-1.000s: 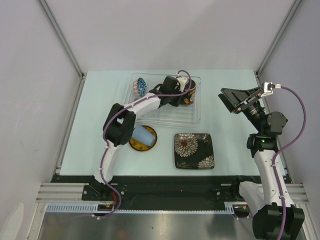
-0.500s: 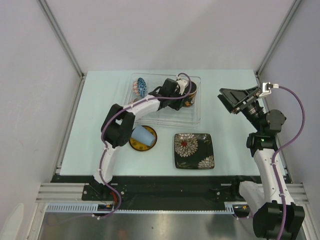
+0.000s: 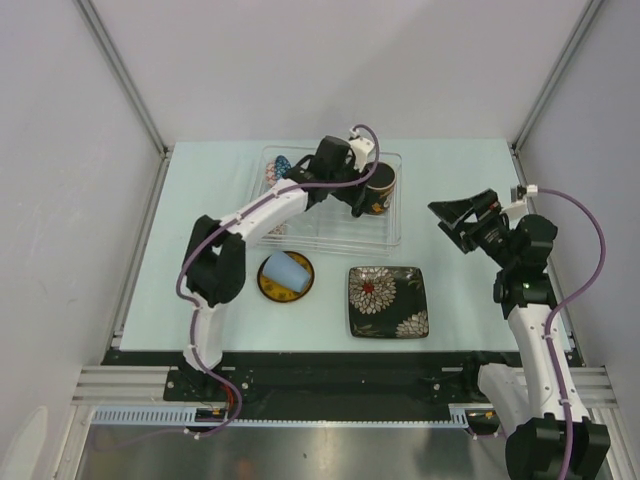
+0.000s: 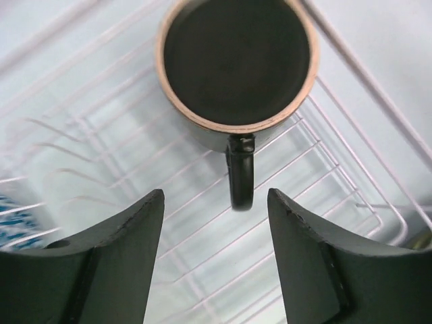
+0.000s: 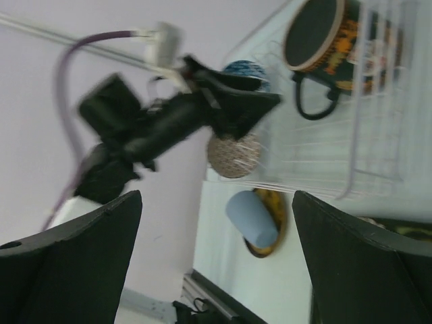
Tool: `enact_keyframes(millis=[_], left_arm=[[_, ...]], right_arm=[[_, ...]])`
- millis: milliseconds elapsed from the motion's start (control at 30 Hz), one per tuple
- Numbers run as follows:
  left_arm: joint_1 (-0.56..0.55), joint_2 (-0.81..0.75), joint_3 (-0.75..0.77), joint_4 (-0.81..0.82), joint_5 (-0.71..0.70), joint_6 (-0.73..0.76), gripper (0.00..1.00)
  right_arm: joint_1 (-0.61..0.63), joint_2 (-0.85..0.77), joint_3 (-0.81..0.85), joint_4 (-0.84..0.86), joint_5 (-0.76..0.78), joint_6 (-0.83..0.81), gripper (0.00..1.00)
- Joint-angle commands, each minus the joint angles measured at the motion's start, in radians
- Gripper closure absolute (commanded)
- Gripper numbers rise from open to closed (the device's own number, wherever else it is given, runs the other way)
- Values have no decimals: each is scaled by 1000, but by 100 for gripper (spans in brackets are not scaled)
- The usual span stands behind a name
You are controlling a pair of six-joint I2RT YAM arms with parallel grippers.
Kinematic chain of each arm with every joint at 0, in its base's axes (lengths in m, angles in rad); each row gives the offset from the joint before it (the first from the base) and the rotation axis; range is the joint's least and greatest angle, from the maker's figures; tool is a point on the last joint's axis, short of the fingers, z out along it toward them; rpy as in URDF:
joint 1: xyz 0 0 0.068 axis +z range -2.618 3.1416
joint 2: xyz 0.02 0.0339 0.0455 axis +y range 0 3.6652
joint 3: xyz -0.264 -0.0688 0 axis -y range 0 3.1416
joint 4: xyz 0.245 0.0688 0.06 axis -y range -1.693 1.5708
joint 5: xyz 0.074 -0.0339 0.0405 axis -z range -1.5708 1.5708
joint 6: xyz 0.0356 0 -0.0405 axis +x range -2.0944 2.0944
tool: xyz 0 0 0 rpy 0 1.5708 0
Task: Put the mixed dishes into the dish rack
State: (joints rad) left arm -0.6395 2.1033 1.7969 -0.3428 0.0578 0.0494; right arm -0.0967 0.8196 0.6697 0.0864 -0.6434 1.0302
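Note:
The dark mug (image 3: 379,188) stands upright in the far right corner of the clear dish rack (image 3: 385,238). My left gripper (image 3: 355,205) hovers open and empty just left of it. In the left wrist view the mug (image 4: 236,61) points its handle at the gap between my open jaws (image 4: 216,202). The blue patterned bowl (image 3: 283,166) and the beige bowl (image 5: 233,154) stand on edge at the rack's left end. The pale blue cup (image 3: 285,271) lies on the yellow plate (image 3: 304,286). The black floral square plate (image 3: 388,301) lies on the table. My right gripper (image 3: 455,218) is open and empty, raised right of the rack.
The left arm (image 3: 262,208) stretches over the rack's left half. Grey walls with metal posts close in the table (image 3: 200,250) on three sides. The cup and yellow plate sit just in front of the rack's near left corner.
My left gripper has let go of the mug and drawn back from it; the mug now stands free in the rack. My right gripper has dropped and moved a little nearer.

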Motion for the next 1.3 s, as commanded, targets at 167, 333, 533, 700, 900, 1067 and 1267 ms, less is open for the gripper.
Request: enact_keyframes(millis=[167,333,533,700,900,1067,1267], left_arm=[[49,-416,-182,-215,97,331,31],[34,-666,-505,-254,163,470,31],[-34,-729,-748,-176,148,469,31],[-100,-695,-791,-76,142,448,31],[-129,-620,-827,-10,142,426,32],[-153,-540,-805,10,154,418,33],[-190,-485,-797,45,162,457,33]], right_arm=[[43,-30,14,-522,361,-367,0],[54,15,-22,-634,383,-414,1],[54,90,-111,-599,337,-429,1],[57,144,-154,-531,292,-453,2],[75,182,-228,-448,245,-444,2],[94,216,-263,-390,234,-420,4],[141,269,-269,-329,228,-404,6]])
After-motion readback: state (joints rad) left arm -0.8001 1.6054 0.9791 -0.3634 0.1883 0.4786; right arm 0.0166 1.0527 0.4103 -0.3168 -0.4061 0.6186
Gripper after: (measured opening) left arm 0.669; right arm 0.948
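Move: The dark plate's middle lies about 23 cm back and 8 cm right of the left hand, 13 cm below; from the right hand it is 10 cm back, 11 cm left and 28 cm below. The black mug stands 5 cm ahead of the left hand, 6 cm right and 7 cm below, while the blue cup on the yellow plate lies some 18 cm back and 19 cm left, 10 cm below. Sinking about 25 cm and drawing back some 7, the wide-open right hand tips its fingers down about 40 degrees to come beside the dark plate's right edge. The left hand, still open, arcs up and back from the black mug, 21 cm back in all and first leftward, then drops and eases right towards the dark plate's left edge, turning some 30 degrees clockwise. ##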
